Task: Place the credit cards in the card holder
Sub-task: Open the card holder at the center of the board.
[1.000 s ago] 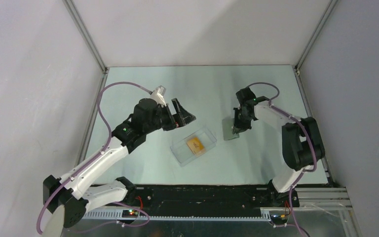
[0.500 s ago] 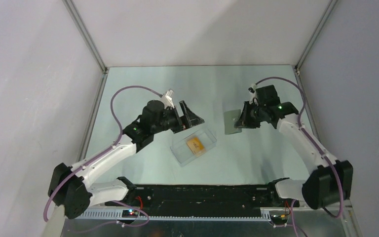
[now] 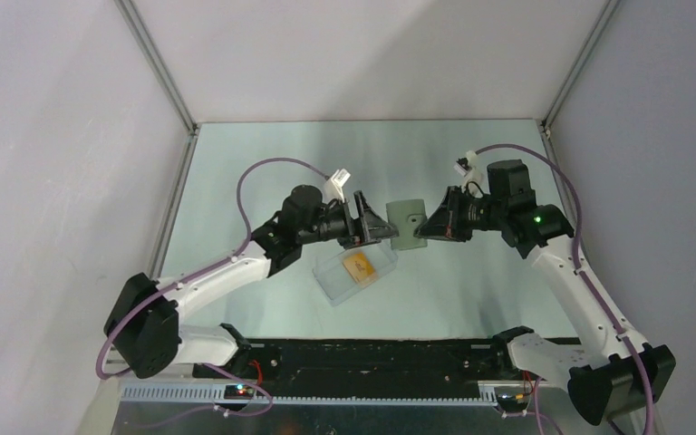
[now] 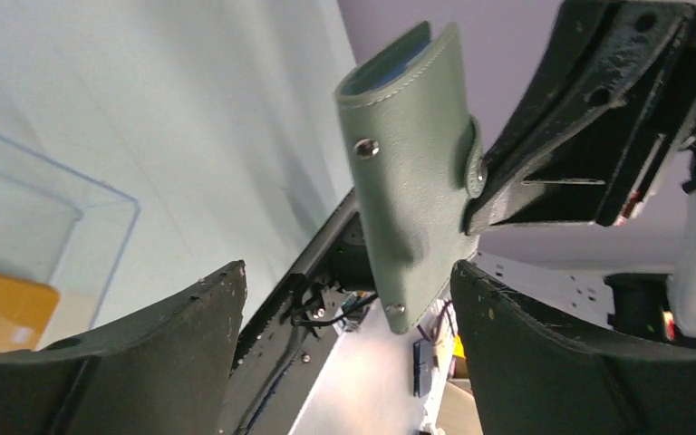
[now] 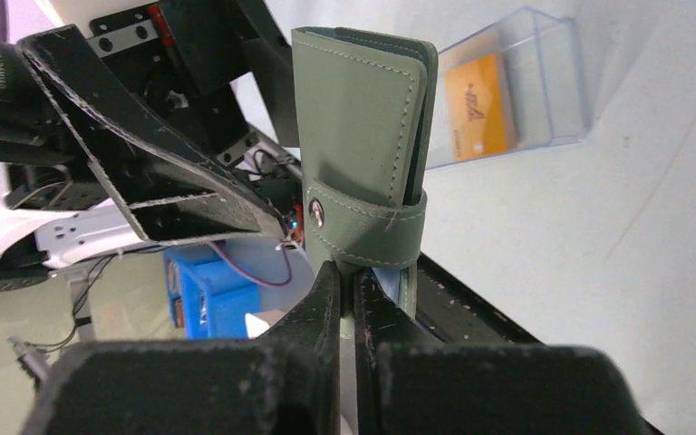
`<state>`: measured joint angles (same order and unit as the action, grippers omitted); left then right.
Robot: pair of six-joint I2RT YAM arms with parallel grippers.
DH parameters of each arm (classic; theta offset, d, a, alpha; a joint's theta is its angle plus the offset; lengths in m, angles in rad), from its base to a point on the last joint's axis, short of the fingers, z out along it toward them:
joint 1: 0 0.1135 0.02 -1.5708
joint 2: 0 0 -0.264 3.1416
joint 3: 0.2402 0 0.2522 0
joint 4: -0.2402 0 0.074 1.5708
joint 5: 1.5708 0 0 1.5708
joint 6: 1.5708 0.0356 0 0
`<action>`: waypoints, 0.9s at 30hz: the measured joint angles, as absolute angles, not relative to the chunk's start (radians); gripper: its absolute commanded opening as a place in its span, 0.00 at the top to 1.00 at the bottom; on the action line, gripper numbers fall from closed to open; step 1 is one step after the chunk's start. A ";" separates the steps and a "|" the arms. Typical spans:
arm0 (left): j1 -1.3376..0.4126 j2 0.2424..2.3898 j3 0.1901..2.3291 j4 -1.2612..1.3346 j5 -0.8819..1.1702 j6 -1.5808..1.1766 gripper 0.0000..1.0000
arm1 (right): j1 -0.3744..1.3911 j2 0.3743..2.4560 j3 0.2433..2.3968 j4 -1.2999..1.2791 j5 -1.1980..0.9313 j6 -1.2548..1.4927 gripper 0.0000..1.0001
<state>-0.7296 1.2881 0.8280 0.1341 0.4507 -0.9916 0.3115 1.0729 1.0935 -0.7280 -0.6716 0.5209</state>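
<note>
The card holder [image 3: 407, 224], a grey-green wallet with its snap tab fastened, hangs in the air above the table. My right gripper [image 3: 423, 230] is shut on its tab edge [image 5: 355, 272]. My left gripper [image 3: 382, 227] faces it from the left with jaws wide open. In the left wrist view the card holder's [image 4: 412, 172] lower end sits between the fingers [image 4: 507, 335] without touching either. An orange credit card [image 3: 357, 264] lies in the clear plastic box [image 3: 333, 283] below both grippers. It also shows in the right wrist view as the credit card [image 5: 476, 104].
The clear box [image 5: 553, 63] lies open-topped on the pale green table [image 3: 263, 172], just under the left gripper. Grey walls close in the left, right and back. The black base rail [image 3: 372, 358] runs along the near edge.
My right gripper lifted the card holder off the table and carried it left. My left arm swung right to meet it, its jaws narrowing slightly around the holder's end.
</note>
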 measured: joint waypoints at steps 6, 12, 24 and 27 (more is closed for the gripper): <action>-0.758 1.310 0.828 0.241 0.502 -1.021 0.33 | 0.320 1.073 1.093 -0.693 -0.741 0.578 1.00; -0.765 1.334 0.828 0.345 0.531 -1.066 0.67 | 0.326 1.073 1.093 -0.665 -0.765 0.614 1.00; -0.767 1.322 0.761 0.444 0.510 -1.109 1.00 | 0.340 1.047 1.090 -0.706 -0.641 0.590 0.09; -0.768 1.286 0.736 0.388 0.462 -1.098 1.00 | 0.352 1.034 1.090 -0.736 -0.572 0.575 0.07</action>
<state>-0.7677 1.2858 0.7364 0.3878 0.4622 -1.0981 0.3523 1.0344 1.0904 -0.7364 -0.5724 0.5751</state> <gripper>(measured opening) 0.070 0.905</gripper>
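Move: The card holder, already pinched at its strap edge by the right hand, has its middle about 5 cm to the left hand's right, 2 cm ahead and 2 cm higher. From the right hand, that middle is some 3 cm left, 2 cm ahead and about level. The clear box with the orange card lies on the table about 6 cm to the left hand's left, level fore and aft, and some 17 cm below it. The left fingers close on the card holder's left, folded edge, near its end towards the robot, after the left hand climbs about 4 cm while edging right and slightly back. The right hand brings the card holder a little left and up to meet them, then opens wide and lets go, easing back right and down as the left hand sinks some 3 cm with its grip kept. ##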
